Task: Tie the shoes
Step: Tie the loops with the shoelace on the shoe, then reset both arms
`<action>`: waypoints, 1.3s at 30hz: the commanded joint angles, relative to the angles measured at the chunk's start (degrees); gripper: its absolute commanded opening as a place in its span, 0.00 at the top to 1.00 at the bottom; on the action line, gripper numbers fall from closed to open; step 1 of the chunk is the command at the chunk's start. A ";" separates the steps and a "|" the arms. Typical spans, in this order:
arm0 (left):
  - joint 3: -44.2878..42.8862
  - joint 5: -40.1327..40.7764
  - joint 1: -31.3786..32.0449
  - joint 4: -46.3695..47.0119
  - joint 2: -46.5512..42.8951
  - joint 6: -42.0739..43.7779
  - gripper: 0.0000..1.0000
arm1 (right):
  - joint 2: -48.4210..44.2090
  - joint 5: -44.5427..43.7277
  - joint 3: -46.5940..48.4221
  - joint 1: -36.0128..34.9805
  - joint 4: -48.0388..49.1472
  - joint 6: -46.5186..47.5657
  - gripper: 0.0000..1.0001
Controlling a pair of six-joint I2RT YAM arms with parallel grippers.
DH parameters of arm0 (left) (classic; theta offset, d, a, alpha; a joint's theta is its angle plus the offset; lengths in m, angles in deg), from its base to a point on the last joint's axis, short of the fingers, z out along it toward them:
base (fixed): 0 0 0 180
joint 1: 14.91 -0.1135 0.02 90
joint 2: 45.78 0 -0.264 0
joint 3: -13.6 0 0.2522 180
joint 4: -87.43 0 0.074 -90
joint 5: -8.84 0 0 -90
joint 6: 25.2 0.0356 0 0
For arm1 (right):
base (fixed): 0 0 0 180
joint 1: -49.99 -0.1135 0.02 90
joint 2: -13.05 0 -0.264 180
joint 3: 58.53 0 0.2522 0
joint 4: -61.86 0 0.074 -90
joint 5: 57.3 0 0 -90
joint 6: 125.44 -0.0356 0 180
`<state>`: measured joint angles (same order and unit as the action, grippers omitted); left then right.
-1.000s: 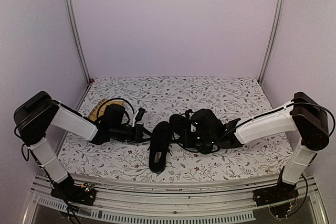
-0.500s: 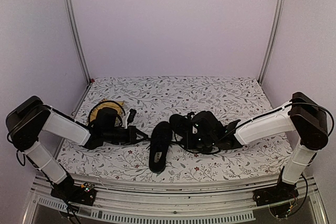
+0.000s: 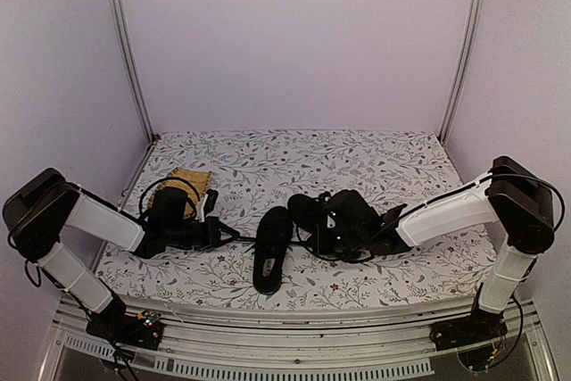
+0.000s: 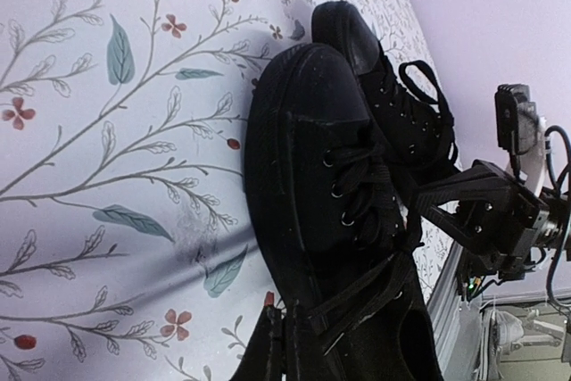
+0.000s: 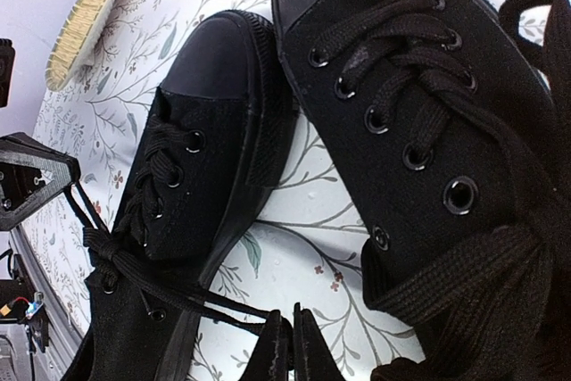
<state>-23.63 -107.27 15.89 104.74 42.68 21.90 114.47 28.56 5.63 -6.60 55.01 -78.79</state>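
Two black canvas shoes lie side by side on the floral cloth: one shoe (image 3: pixel 271 247) (image 4: pixel 308 176) (image 5: pixel 192 149) nearer the left arm, the other shoe (image 3: pixel 306 210) (image 4: pixel 388 86) (image 5: pixel 410 104) partly under the right arm. My left gripper (image 3: pixel 221 232) (image 4: pixel 287 345) is to the left of the nearer shoe, shut on that shoe's flat black lace (image 4: pixel 384 287), which runs taut back to the eyelets. Between the two shoes my right gripper (image 3: pixel 314 231) (image 5: pixel 293 338) is shut on a thin lace (image 5: pixel 192 301) leading from the same shoe.
A yellow woven mat (image 3: pixel 183 180) (image 5: pixel 85 20) lies at the back left, behind the left arm. The metal front rail (image 3: pixel 285 359) runs along the near edge. Frame posts stand at both back corners.
My left arm has drawn back to the left, away from the shoe, pulling its lace out longer. The right arm and both shoes have barely moved.
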 commanded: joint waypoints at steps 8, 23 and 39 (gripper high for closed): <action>2.03 1.86 -2.80 0.48 -0.50 0.18 1.00 | 1.67 -2.66 -1.59 1.52 -2.60 -1.19 0.98; -0.09 -3.77 -3.80 0.49 -1.93 4.68 0.75 | -1.70 3.86 -2.38 1.79 4.12 5.76 0.93; -21.02 -0.36 -9.29 -23.13 -9.19 18.57 0.19 | -13.50 11.96 7.03 9.84 -7.26 21.48 0.11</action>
<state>-41.81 -108.25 10.25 87.34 30.31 37.49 102.96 39.77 12.07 -2.93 52.50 -59.75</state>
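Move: Both shut grippers already stretch a lace loop out from the knot on the left-hand shoe: the knot lies about 9 cm to the right of the left hand and 1 cm back, and about 11 cm to the left of the right hand and 1 cm ahead, nearly level with both. The second shoe's middle is some 5 cm ahead and 4 cm to the right of the right hand, 3 cm lower. The woven basket stands roughly 14 cm ahead and 16 cm left of the left hand, 6 cm lower. The left hand keeps its pinch and draws its loop another centimetre or so to the left, away from the knot, while the right hand holds the other loop practically still as the counter-pull. Then both open wide almost together, let go of the loops and lift quickly clear of the shoe, the left about 15 cm up and 6 cm forward, the right some 13 cm nearly straight up, their fingertips tilting upward and the right wrist also turning counter-clockwise. ##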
